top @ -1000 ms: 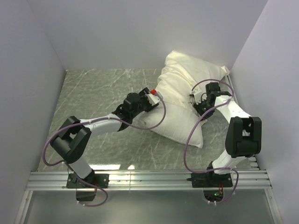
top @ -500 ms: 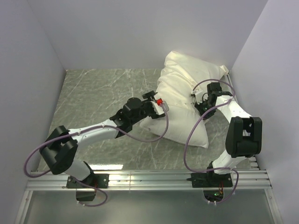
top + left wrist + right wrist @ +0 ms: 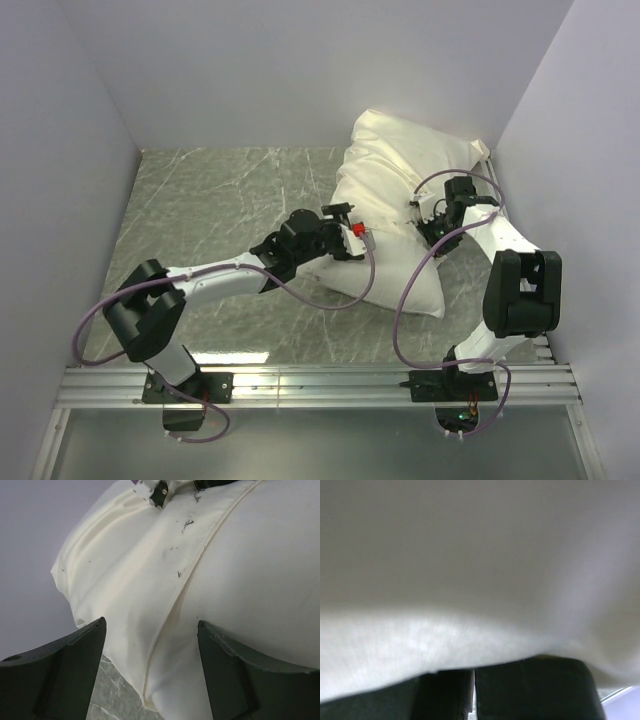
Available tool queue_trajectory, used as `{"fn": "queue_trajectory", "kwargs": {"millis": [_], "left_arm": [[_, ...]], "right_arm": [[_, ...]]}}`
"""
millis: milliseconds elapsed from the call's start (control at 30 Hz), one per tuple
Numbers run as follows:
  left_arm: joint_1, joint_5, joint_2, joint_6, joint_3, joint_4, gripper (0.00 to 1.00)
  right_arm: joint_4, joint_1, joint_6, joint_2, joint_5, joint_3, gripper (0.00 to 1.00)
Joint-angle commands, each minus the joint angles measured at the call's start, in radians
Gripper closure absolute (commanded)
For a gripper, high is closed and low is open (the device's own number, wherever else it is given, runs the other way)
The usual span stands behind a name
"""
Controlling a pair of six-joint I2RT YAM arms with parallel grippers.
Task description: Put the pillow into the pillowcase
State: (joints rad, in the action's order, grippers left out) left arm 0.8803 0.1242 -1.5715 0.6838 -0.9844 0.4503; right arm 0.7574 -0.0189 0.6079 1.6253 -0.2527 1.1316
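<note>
The cream pillowcase (image 3: pixel 400 160) lies bunched in the back right corner against the walls. The whiter pillow (image 3: pixel 412 280) sticks out of it toward the near right. My left gripper (image 3: pixel 360 236) is open at the bundle's left edge. In the left wrist view its jaws (image 3: pixel 151 622) straddle the pillowcase's hem, with the pillowcase (image 3: pixel 115 555) on the left and the pillow (image 3: pixel 265 570) on the right. My right gripper (image 3: pixel 420 215) is low at the bundle's right edge with its jaws together, pinching pillowcase fabric. In the right wrist view that fabric (image 3: pixel 470 580) drapes over the fingertips and hides most of my right gripper (image 3: pixel 474 672).
The grey marbled table (image 3: pixel 220 200) is walled on the left, back and right. The right wall (image 3: pixel 560 150) is close behind the right arm. An aluminium rail (image 3: pixel 320 385) runs along the near edge. Purple cables (image 3: pixel 345 295) loop from both arms.
My left gripper has moved right and toward the near side along the bundle's left edge, the arm stretching further. The right arm and the bundle have hardly moved.
</note>
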Motion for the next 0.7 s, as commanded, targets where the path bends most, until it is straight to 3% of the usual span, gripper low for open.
{"fn": "queue_trajectory", "kwargs": {"millis": [0,167,433,667], "left_arm": [[0.008,-0.030,-0.051,0.045,-0.048,0.053,0.20],[0.006,-0.123,-0.126,0.046,-0.103,0.135,0.21],[-0.053,-0.179,-0.179,0.053,-0.172,0.134,0.21],[-0.138,-0.181,-0.196,0.017,-0.106,0.073,0.26]], "right_arm": [[-0.024,-0.012,0.009,-0.028,-0.011,0.034,1.00],[-0.026,-0.021,0.018,-0.028,-0.014,0.020,1.00],[-0.021,-0.033,0.027,-0.024,-0.016,0.028,1.00],[-0.020,-0.050,0.033,-0.031,-0.025,0.020,1.00]]}}
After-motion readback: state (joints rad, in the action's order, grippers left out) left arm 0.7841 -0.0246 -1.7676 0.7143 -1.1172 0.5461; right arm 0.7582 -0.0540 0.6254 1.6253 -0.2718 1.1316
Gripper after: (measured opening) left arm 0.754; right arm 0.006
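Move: The pillowcase's open edge, at its left end, lies about 6 cm ahead of the left hand, 4 cm to its left and some 8 cm below. The exposed part of the pillow is roughly 8 cm back, 5 cm to the right and 11 cm lower; the case's closed end is about 22 cm ahead and 16 cm right, 14 cm lower. From the right hand that left end of the edge is some 24 cm left, 9 cm ahead and 5 cm higher. Forward some 9 cm the left hand sweeps over the pillow to the left end of the pillowcase's open edge, first dipping about 2 cm and easing right, then coming back up and curving left. It swings about 15 degrees counter-clockwise, fingers staying wide, and ends with the near finger against the bunched edge. The right hand stays put, fingers still shut at the case's right side. ##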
